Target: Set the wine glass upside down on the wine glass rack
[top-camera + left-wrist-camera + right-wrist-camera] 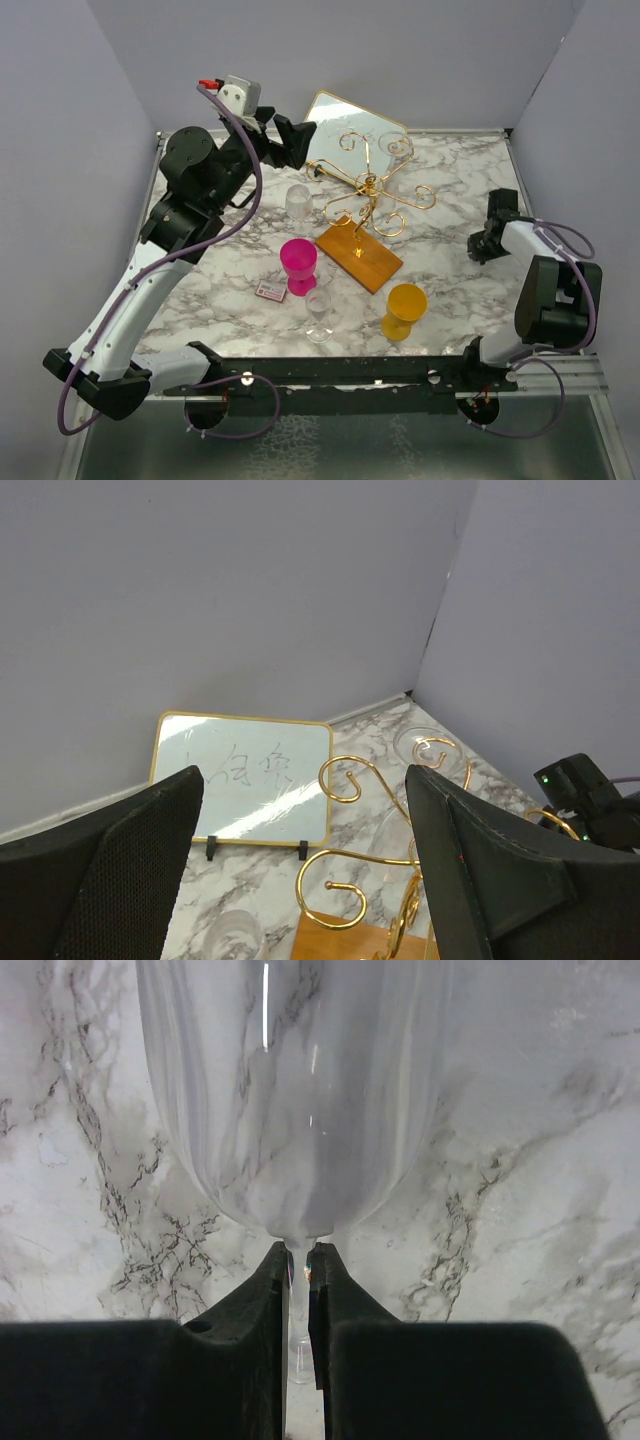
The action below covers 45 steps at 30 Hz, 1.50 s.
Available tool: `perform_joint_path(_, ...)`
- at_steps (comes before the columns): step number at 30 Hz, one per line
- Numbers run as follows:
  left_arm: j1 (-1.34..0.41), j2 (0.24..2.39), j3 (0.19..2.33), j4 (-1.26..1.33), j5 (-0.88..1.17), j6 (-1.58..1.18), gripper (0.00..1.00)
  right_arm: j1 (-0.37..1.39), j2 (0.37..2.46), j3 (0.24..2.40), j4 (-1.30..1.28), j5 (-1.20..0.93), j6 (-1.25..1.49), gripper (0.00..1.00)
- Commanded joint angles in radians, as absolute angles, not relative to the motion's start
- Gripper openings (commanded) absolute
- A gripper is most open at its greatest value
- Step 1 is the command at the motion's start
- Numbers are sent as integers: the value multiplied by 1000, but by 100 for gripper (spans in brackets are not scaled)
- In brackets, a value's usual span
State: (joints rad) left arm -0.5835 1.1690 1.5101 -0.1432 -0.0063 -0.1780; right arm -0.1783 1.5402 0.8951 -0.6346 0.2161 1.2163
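Note:
In the right wrist view, a clear wine glass (295,1090) fills the top of the frame over the marble. My right gripper (300,1255) is shut on its thin stem just under the bowl. From above, that gripper (487,240) sits low at the table's right side, and the glass in it is too faint to make out. The wine glass rack (370,190), gold scrolled wire on an orange-brown wooden base (360,255), stands mid-table. One clear glass (400,148) is at its far arm. My left gripper (295,140) hovers open, back-left of the rack (345,865), holding nothing.
A gold-framed whiteboard (345,112) leans against the back wall. A pink goblet (298,262), a yellow goblet (405,305), a clear wine glass (319,312) and a clear tumbler (299,202) stand around the rack. A small card (271,291) lies by the pink goblet.

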Motion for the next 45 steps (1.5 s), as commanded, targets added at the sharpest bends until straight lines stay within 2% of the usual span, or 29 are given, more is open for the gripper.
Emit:
perform_joint_path(1,-580,1172,1543,-110,60,-230,85,-149,1458,855,-451,325,1049,1)
perform_joint_path(11,-581,1214,1584,-49,222,-361,85,-37,1327,806,-188,409,783,1)
perform_joint_path(22,-642,1331,1633,115,372,-624,83,12,985,662,165,309,322,1)
perform_joint_path(33,-781,1522,1824,114,375,-785,81,13,785,658,279,-73,22,1)
perform_joint_path(45,-839,1709,2022,-40,377,-846,80,14,715,740,231,-441,-337,1)
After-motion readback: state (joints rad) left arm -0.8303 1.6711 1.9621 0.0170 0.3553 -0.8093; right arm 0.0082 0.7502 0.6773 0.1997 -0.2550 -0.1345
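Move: Low at the table top, the right fingers already pinch the stem of the lying wine glass. From the right hand, the left gripper is some 40 cm left, about level in reach and 47 cm up; the rack is about 28 cm left, level and 12 up; the hung glass 21 left, 9 ahead and 17 up; the orange goblet 19 left, 14 back. From the left hand, the held glass is about 42 cm right, 2 back and 47 below. Lifting the wine glass off the table by its stem, the right hand rises some 30 cm, easing forward early and then about 10 cm left, while it swings from pointing down to pointing level and forward, the grip kept. Meanwhile the left hand, fingers wide open, travels about 20 cm right over the rack towards that glass, turning clockwise some 40 degrees and tipping down. ##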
